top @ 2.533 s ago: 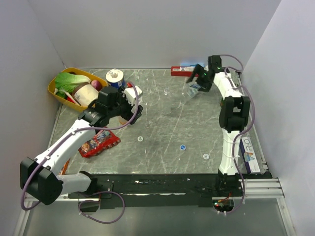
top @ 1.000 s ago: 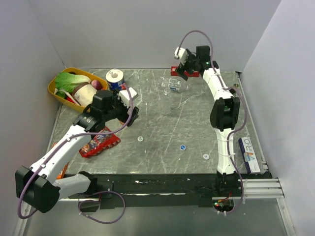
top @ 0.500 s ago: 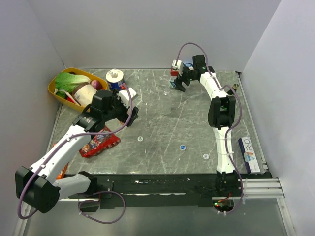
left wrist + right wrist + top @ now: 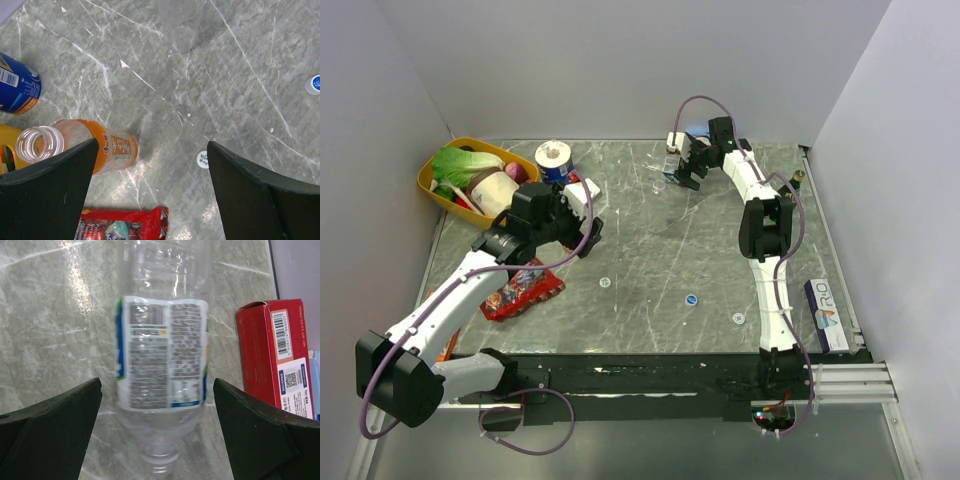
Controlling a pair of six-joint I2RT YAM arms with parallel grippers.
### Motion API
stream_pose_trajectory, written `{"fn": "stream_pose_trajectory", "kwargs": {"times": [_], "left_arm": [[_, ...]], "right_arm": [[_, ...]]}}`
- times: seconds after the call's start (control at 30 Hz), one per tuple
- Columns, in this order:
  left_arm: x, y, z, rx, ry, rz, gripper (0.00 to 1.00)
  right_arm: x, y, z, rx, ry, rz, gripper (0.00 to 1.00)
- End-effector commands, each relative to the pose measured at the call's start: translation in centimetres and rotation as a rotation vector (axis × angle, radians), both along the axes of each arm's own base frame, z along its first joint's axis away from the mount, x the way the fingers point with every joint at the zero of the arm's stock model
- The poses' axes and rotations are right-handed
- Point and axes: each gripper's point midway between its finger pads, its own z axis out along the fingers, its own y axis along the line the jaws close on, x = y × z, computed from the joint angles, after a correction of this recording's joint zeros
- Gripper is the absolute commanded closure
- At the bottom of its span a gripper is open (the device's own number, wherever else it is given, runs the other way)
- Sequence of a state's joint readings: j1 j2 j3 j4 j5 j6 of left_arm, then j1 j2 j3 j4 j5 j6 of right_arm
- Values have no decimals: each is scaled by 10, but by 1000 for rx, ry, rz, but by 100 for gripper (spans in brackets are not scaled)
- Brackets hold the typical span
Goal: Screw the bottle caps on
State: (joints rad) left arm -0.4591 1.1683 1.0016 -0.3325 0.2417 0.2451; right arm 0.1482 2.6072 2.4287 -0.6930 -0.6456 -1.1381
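Note:
The orange drink bottle (image 4: pixel 100 146) lies on its side with its open neck (image 4: pixel 38 145) to the left, and my left gripper (image 4: pixel 152 165) hangs open above it; the top view hides it under that gripper (image 4: pixel 578 230). One white cap (image 4: pixel 202 159) lies between the left fingers, also seen as the white cap (image 4: pixel 605 283) from above. A blue cap (image 4: pixel 691 298) and a second white cap (image 4: pixel 738 318) lie nearer the front. At the back, the water bottle (image 4: pixel 162 355) lies uncapped, neck toward the camera, between the open fingers of my right gripper (image 4: pixel 157 390), untouched.
A red box (image 4: pixel 272 350) lies right beside the water bottle. A blue can (image 4: pixel 15 85) stands by the yellow basket (image 4: pixel 432 185) of vegetables at the back left. A red snack packet (image 4: pixel 520 290) lies under the left arm. A white box (image 4: pixel 825 315) sits at the right edge.
The water bottle has gone from the right side to lying further left at the back. My right gripper has swung left and come down over it. The left arm has barely moved.

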Motion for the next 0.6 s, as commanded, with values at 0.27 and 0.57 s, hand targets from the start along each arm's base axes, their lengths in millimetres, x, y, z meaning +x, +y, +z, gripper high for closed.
{"fn": "stream_pose_trajectory", "kwargs": {"times": [0.27, 0.57], "left_arm": [[6, -3, 20, -1, -36, -21, 4], [5, -4, 20, 7, -40, -38, 4]], "right_arm": [[1, -1, -9, -101, -80, 120, 10], [-16, -4, -29, -190, -71, 246, 30]]}}
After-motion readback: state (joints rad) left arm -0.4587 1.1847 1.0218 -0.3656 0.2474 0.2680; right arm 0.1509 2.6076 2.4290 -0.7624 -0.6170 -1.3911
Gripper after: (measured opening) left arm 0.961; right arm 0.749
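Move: The clear bottle lies on its side almost in the right hand's open fingers, its middle about 2 cm ahead, 5 cm to the left and 3 cm below the hand point, with its neck towards the hand. The red box stands some 11 cm ahead and 3 cm to the right. A small pale cap lies roughly 8 cm left and 1 cm back. From the left hand, the bottle is about 31 cm ahead, 18 cm right and 18 cm lower. Staying nearly in place, with under 1 cm of drift down and to the right, the right hand rolls about 15 degrees around its finger line, counter-clockwise looking along the fingers. As it rolls, the fingers close by about a quarter of their range onto both sides of the lying bottle, pinching it at the shoulder and lower label. ##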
